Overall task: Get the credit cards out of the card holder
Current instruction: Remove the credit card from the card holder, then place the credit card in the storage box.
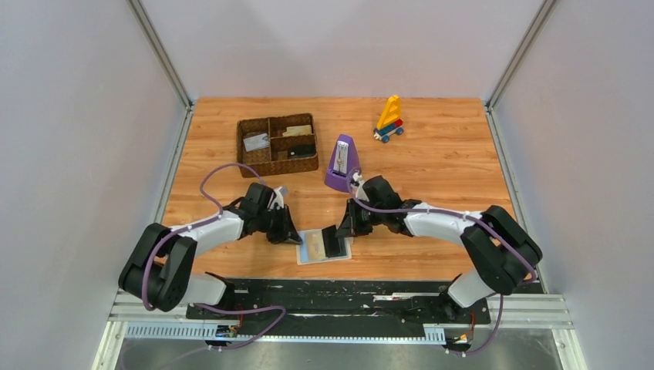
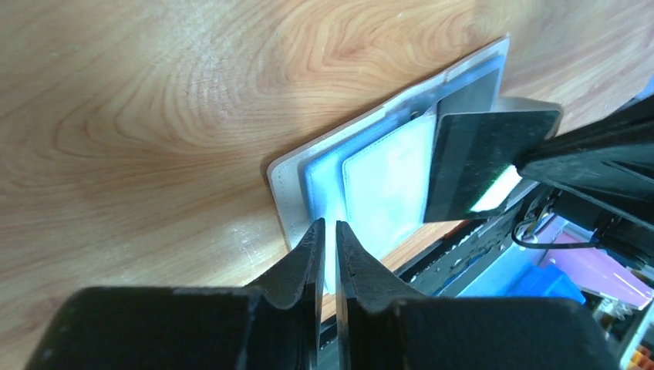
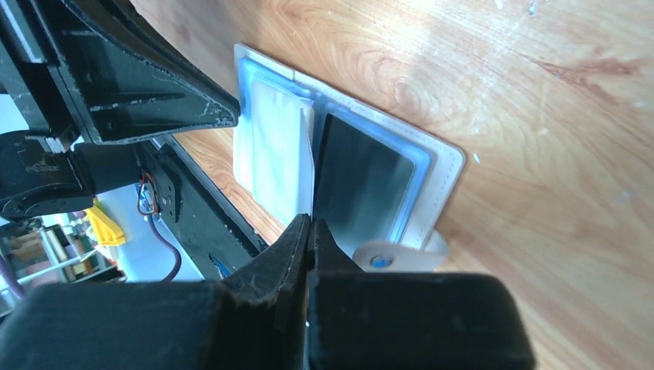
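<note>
The light-blue card holder (image 1: pixel 307 259) lies open on the wood near the table's front edge. A pale card (image 2: pixel 385 185) sits in its left half, and a dark panel (image 3: pixel 362 181) fills the right half. My right gripper (image 1: pixel 345 225) is shut on the end of a black credit card (image 2: pixel 486 158), which is tilted up over the holder's right half. My left gripper (image 2: pixel 329 227) has its tips at the holder's left edge (image 2: pixel 289 193). Its jaws stand a thin slit apart with nothing between them. In the right wrist view its fingertip (image 3: pixel 224 116) rests at the holder's corner.
A brown woven tray (image 1: pixel 276 145) holding cards stands at the back left. A purple metronome (image 1: pixel 342 163) is just behind my right wrist. A wheeled toy vehicle of coloured blocks (image 1: pixel 389 119) sits at the back. The black mounting rail (image 1: pixel 339 297) runs right below the holder.
</note>
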Action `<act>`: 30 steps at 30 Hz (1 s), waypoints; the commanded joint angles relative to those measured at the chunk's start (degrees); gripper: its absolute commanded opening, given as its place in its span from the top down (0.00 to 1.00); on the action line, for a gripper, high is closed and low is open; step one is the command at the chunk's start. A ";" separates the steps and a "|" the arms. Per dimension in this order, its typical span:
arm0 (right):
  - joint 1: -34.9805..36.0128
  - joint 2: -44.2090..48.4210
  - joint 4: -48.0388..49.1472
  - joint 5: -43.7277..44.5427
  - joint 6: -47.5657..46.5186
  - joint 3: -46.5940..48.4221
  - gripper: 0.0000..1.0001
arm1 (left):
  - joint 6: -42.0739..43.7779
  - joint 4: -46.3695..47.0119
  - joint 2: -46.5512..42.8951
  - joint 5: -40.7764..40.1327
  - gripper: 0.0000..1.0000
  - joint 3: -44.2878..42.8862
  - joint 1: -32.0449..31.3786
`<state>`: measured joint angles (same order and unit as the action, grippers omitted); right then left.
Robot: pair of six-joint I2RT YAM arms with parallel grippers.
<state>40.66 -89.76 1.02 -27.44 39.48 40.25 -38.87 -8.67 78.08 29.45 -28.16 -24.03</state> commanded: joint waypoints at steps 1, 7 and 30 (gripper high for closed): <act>-0.24 7.84 -6.38 5.89 -7.72 3.29 1.00 | 2.44 -8.33 -6.20 -2.75 0.80 -5.49 -0.05; 1.32 15.75 -8.91 14.24 -18.36 4.70 1.00 | -1.43 -11.31 -12.62 0.20 0.65 -11.65 -0.03; 35.23 22.07 13.14 61.12 -64.59 -0.98 1.00 | -31.63 -0.69 -28.87 3.34 0.44 -7.18 -0.05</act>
<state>73.97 -65.95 8.51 27.53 -18.74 38.61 -64.73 -13.15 50.46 32.16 -36.23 -24.01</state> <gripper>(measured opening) 0.010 0.556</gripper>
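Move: The black card is already pinched in the right fingers, its middle about 2 cm left and 2 cm back of them; the left fingers, where it is being taken, are some 9 cm left, 2 cm back and 2 cm lower. The card holder's middle is about 3 cm left, 3 cm back and 3 cm below the right hand, the metronome about 16 cm ahead and 1 cm right. From the left hand, the card is roughly 7 cm right, level ahead, 1 cm higher. Off the card holder goes the black card, kept in the closed right fingers, up some 14 cm; that hand first strays slightly forward and right, then returns, rolling about 80 degrees to bring the card on edge towards the left hand. The left hand leaves the holder's left edge, rises about 18 cm and edges right, its fingers opening to roughly half for the card's free end. ##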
